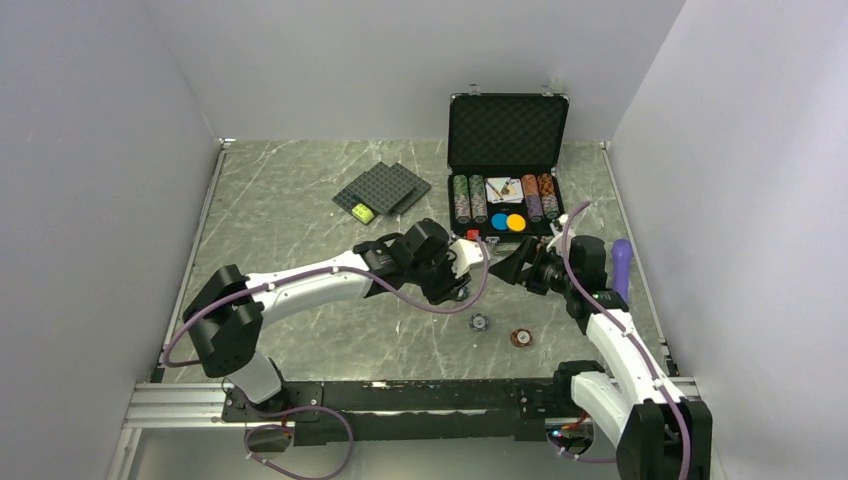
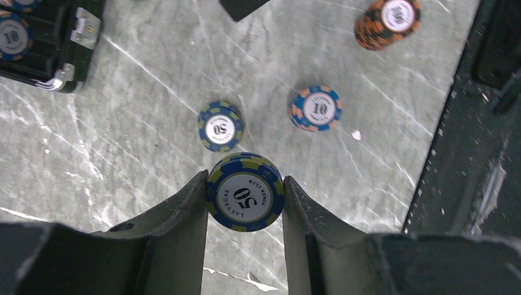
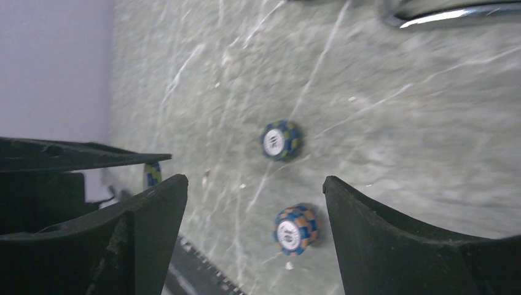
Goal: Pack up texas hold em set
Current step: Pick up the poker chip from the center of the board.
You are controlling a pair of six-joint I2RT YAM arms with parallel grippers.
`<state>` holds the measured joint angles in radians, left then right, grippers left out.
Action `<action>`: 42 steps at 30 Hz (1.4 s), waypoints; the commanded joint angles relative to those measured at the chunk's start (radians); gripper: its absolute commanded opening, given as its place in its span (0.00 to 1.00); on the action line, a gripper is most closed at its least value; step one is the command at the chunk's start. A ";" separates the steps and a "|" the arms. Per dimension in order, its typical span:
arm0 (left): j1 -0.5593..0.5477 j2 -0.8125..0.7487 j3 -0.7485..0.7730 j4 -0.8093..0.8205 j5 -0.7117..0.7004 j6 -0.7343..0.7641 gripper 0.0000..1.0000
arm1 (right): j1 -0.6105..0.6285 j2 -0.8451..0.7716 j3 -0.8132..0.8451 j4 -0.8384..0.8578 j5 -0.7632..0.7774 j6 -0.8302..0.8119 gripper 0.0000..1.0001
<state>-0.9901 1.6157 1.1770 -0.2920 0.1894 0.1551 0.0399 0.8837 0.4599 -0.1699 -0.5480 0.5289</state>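
Note:
The open black briefcase [image 1: 508, 130] stands at the back right, with rows of chips, cards and a blue and an orange disc in its foam tray. My left gripper [image 2: 246, 178] is shut on a small blue-and-yellow "50" chip stack [image 2: 246, 192], held above the table in front of the case. Below it lie another blue-and-yellow 50 stack [image 2: 220, 126], a blue-and-orange 10 stack [image 2: 315, 109] and an orange-and-black stack [image 2: 387, 21]. My right gripper [image 3: 255, 179] hangs open and empty, facing the left one [image 1: 478, 250], with the blue-and-orange stack [image 3: 295, 229] on the table beneath it.
Dark grey studded plates [image 1: 382, 188] with a small yellow-green brick lie at the back centre. A purple object [image 1: 622, 262] stands by the right wall. The case's front corner and latch [image 2: 64, 46] show at the left wrist view's top left. The black mounting rail [image 1: 420, 395] runs along the near edge.

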 commanded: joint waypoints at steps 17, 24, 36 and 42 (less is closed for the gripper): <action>-0.002 -0.136 -0.079 0.022 0.199 0.080 0.00 | 0.233 0.075 -0.071 0.376 -0.293 0.298 0.62; -0.004 -0.136 -0.080 0.024 0.198 0.086 0.00 | 0.286 0.110 -0.061 0.413 -0.299 0.313 0.55; -0.012 -0.134 -0.085 0.027 0.191 0.091 0.00 | 0.322 0.171 -0.063 0.452 -0.307 0.307 0.45; -0.013 -0.133 -0.086 0.026 0.189 0.093 0.00 | 0.342 0.192 -0.060 0.491 -0.326 0.322 0.38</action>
<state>-0.9966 1.5173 1.0897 -0.2996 0.3542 0.2241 0.3683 1.0683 0.3782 0.2382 -0.8448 0.8356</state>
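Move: The left gripper already holds the small blue-and-yellow poker chip stack in its fingertips. From the open right gripper that stack lies about 11 cm to the left, some 3 cm back and barely 1 cm higher; the right gripper is thus about 11 cm right and 3 cm ahead of the left. On the table roughly 11 cm below the right gripper, the other 50 chips lie 8 cm left and 1 cm ahead, the blue-orange 10 chips 4 cm left and 6 cm back. Swing the right gripper about 11 cm left and 6 cm back to the held stack, turning some 25 degrees counter-clockwise and rolling its left side up, while narrowing its fingers from nearly wide to under half open so they straddle the stack's two faces. Draw the left gripper back about 4 cm early on, then hold still, keeping its pinch on the rim. ##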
